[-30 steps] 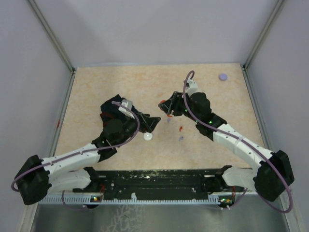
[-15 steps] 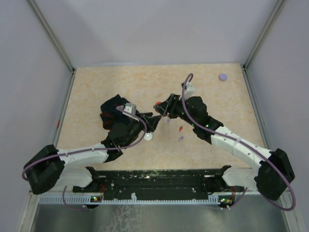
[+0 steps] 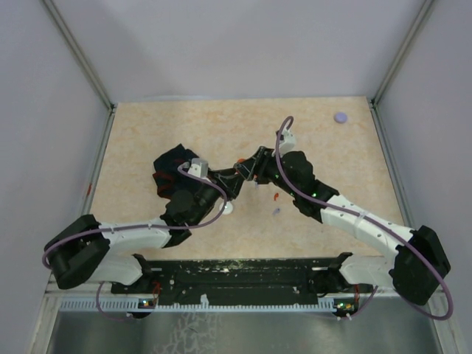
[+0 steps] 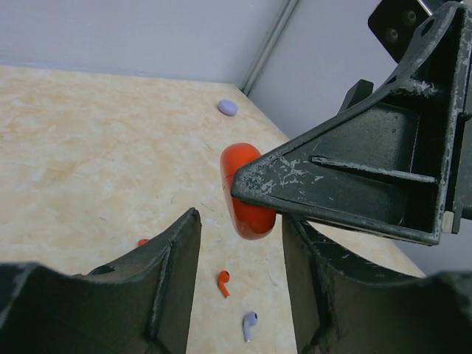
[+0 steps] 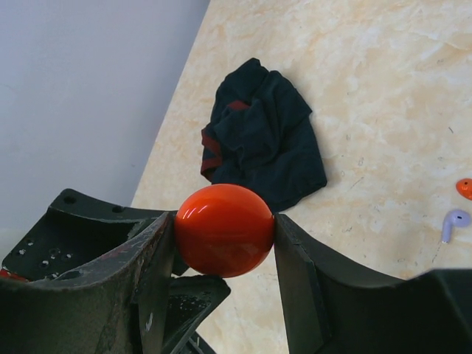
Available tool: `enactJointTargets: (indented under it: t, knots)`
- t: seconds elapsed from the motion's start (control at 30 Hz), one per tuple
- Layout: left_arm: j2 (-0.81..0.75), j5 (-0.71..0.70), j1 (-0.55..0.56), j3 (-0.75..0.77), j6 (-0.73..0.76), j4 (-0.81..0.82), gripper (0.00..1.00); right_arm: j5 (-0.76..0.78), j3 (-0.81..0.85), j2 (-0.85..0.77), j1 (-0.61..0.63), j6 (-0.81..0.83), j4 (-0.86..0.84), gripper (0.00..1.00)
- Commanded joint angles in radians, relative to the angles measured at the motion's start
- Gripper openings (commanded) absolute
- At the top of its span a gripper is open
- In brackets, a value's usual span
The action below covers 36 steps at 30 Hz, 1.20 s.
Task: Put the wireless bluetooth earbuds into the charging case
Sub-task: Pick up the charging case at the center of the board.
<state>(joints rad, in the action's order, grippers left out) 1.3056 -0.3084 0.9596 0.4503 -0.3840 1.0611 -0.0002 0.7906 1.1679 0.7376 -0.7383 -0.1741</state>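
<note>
My right gripper (image 5: 223,221) is shut on a glossy red round charging case (image 5: 223,243), held above the table mid-scene (image 3: 240,163). My left gripper (image 4: 240,228) faces it from the left. Its jaws stand apart, the case's lower end (image 4: 247,199) just reaches between their tips, and a gap shows beside it. On the table under the grippers lie a red earbud (image 4: 223,282) and a lavender earbud (image 4: 249,324), with another red piece (image 4: 142,242) partly hidden by my left finger. From above, the red earbud (image 3: 273,197) and the lavender earbud (image 3: 276,212) lie right of the grippers.
A dark crumpled cloth (image 3: 166,166) lies left of the grippers, also in the right wrist view (image 5: 262,133). A lavender round disc (image 3: 340,116) sits at the far right corner. A white round disc (image 3: 229,207) peeks out beside my left arm. Grey walls enclose the table.
My left gripper has moved right and up to the red case while its jaws narrowed. The right gripper has carried the case slightly left toward it.
</note>
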Motion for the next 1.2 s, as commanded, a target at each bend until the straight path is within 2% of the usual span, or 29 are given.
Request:
enactJointTargets:
  t: [0.0,0.17,0.33,0.47,0.5,0.6,0.77,0.83,1.0,1.17]
  knots:
    - [0.029,-0.017,0.008,0.006,0.015,0.096,0.52,0.01,-0.006,-0.017,0.017,-0.017,-0.079,0.44]
    - [0.067,-0.03,0.009,0.001,0.037,0.169,0.42,0.016,-0.035,-0.007,0.031,-0.025,-0.113,0.44]
    - [0.097,-0.041,0.008,-0.035,0.038,0.245,0.26,0.023,-0.061,-0.002,0.03,-0.022,-0.148,0.46]
    - [0.112,-0.036,0.008,-0.087,0.035,0.319,0.1,0.009,-0.062,0.007,0.029,-0.006,-0.166,0.51]
    - [0.111,-0.04,0.007,-0.098,0.032,0.329,0.07,0.007,-0.058,0.007,0.03,0.001,-0.162,0.56]
    - [0.097,-0.043,0.006,-0.134,0.03,0.344,0.0,-0.004,-0.038,0.005,0.029,0.039,-0.149,0.62]
    - [0.047,0.008,-0.015,-0.188,0.02,0.34,0.0,-0.097,-0.004,-0.006,0.014,0.146,-0.125,0.72]
    - [0.017,0.056,-0.036,-0.208,0.007,0.32,0.0,-0.162,0.005,-0.011,-0.007,0.192,-0.117,0.73]
    - [-0.072,0.222,-0.108,-0.237,-0.029,0.234,0.0,-0.369,-0.003,-0.017,-0.096,0.252,-0.147,0.74]
    - [-0.151,0.421,-0.217,-0.255,-0.086,0.167,0.0,-0.468,0.027,-0.019,-0.102,0.423,-0.073,0.77]
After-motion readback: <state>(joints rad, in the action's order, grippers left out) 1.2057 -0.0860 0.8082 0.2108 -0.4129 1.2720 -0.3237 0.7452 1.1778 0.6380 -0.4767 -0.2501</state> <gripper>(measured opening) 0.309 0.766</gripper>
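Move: The red charging case is held in the right hand's grip, its middle about 1 cm ahead and 1 cm left of that hand's pad point, level with it. From the left hand, whose open fingers already flank its near end, its middle lies some 2 cm ahead, 2 cm right and 1 cm up. About 20 cm below the left hand, the white case is roughly 3 cm ahead and 4 cm left, and the nearer red earbud 8 cm ahead and 12 cm right. The left hand eases barely half a centimetre forward and right as its fingers close to pinch the near end of the red case, and both hands sink together before the right fingers open and let go. The left then carries the case about 5 cm left and a little back, dipping nearly 4 cm and climbing again by some 2 cm, while the emptied right hand stays close by, about 1 cm lower and farther back, swinging some 15 degrees counter-clockwise with its fingertips tilting up. ##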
